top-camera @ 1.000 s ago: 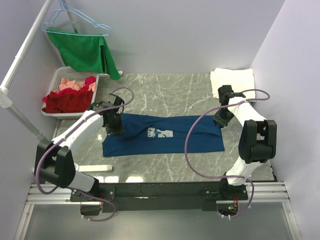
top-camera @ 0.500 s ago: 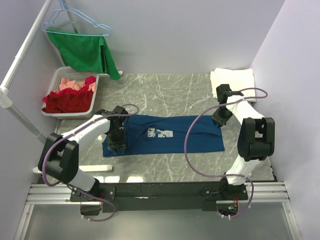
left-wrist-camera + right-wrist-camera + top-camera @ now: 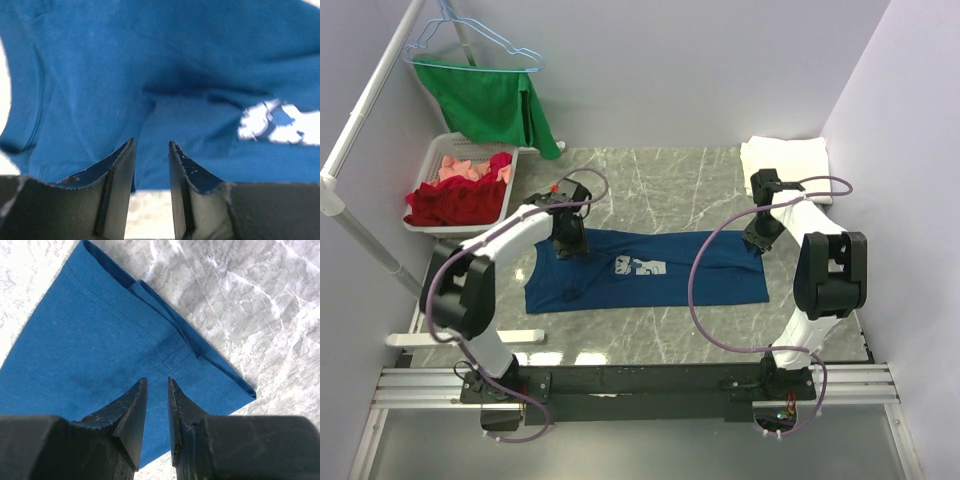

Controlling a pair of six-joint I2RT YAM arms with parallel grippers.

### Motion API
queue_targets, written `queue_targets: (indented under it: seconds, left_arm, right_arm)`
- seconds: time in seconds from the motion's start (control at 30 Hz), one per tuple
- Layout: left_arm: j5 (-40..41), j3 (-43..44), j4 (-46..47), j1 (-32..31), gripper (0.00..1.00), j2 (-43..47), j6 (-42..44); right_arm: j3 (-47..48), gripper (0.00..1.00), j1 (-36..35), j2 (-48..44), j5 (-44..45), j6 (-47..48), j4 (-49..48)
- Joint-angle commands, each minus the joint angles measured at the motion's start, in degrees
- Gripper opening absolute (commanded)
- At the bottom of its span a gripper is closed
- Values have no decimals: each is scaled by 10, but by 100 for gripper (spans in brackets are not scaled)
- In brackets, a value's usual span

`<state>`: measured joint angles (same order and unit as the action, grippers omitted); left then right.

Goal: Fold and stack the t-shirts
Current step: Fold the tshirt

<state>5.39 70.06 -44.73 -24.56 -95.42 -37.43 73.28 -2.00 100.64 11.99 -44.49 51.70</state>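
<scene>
The navy blue t-shirt (image 3: pixel 705 277) lies flat across the marble table (image 3: pixel 650 185) as a long folded strip, with its white chest print (image 3: pixel 642 267) facing up. My left gripper (image 3: pixel 570 238) hovers at the shirt's far left edge. In the left wrist view its jaws (image 3: pixel 151 145) stand open with nothing between them, the blue cloth (image 3: pixel 150 65) just beyond. My right gripper (image 3: pixel 760 240) is over the shirt's far right corner. Its jaws (image 3: pixel 156 382) stand slightly apart above the hem (image 3: pixel 100 340). The white t-shirt (image 3: pixel 783 158) lies folded at the back right.
A white basket (image 3: pixel 442 150) holding red and pink clothes sits at the back left. A green cloth (image 3: pixel 495 100) hangs from a hanger above it. A white rack pole (image 3: pixel 365 105) slants along the left side. Walls close in on the back and right.
My left gripper opened, swung toward the shirt's near left edge, then moved back to its far left edge. The right gripper barely moved.
</scene>
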Motion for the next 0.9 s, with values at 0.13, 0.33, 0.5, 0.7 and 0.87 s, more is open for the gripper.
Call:
queue_targets:
  seconds: [0.13, 0.33, 0.5, 0.7, 0.87]
  left_arm:
    - [32, 32, 63, 18, 38, -67, -3]
    - [29, 45, 76, 31, 38, -89, 11]
    - [15, 53, 88, 32, 37, -96, 24]
    - [-23, 62, 96, 32, 36, -108, 33]
    - [-41, 61, 95, 32, 33, -115, 39]
  right_arm:
    - [33, 31, -4, 2, 15, -2, 7]
    - [33, 31, -4, 9, 13, -1, 7]
    - [34, 31, -3, 12, 12, -1, 8]
    - [33, 31, -5, 12, 14, -2, 9]
    - [31, 31, -4, 11, 15, -6, 9]
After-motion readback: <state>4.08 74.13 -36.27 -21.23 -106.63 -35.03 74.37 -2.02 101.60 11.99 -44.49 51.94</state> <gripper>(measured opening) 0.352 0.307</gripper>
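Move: A crease in the folded blue shirt lies about 4 cm ahead of the left hand, 1 cm to its right and 4 cm below. Also from the left hand, the shirt's far edge runs about 8 cm ahead, and the white print's middle is level with it, some 14 cm to the right. From the right hand, the crease lies about 39 cm left, roughly level ahead, a few centimetres lower. The left hand dips, then glides forward about 5 cm to bring its slightly open fingertips onto the crease. ##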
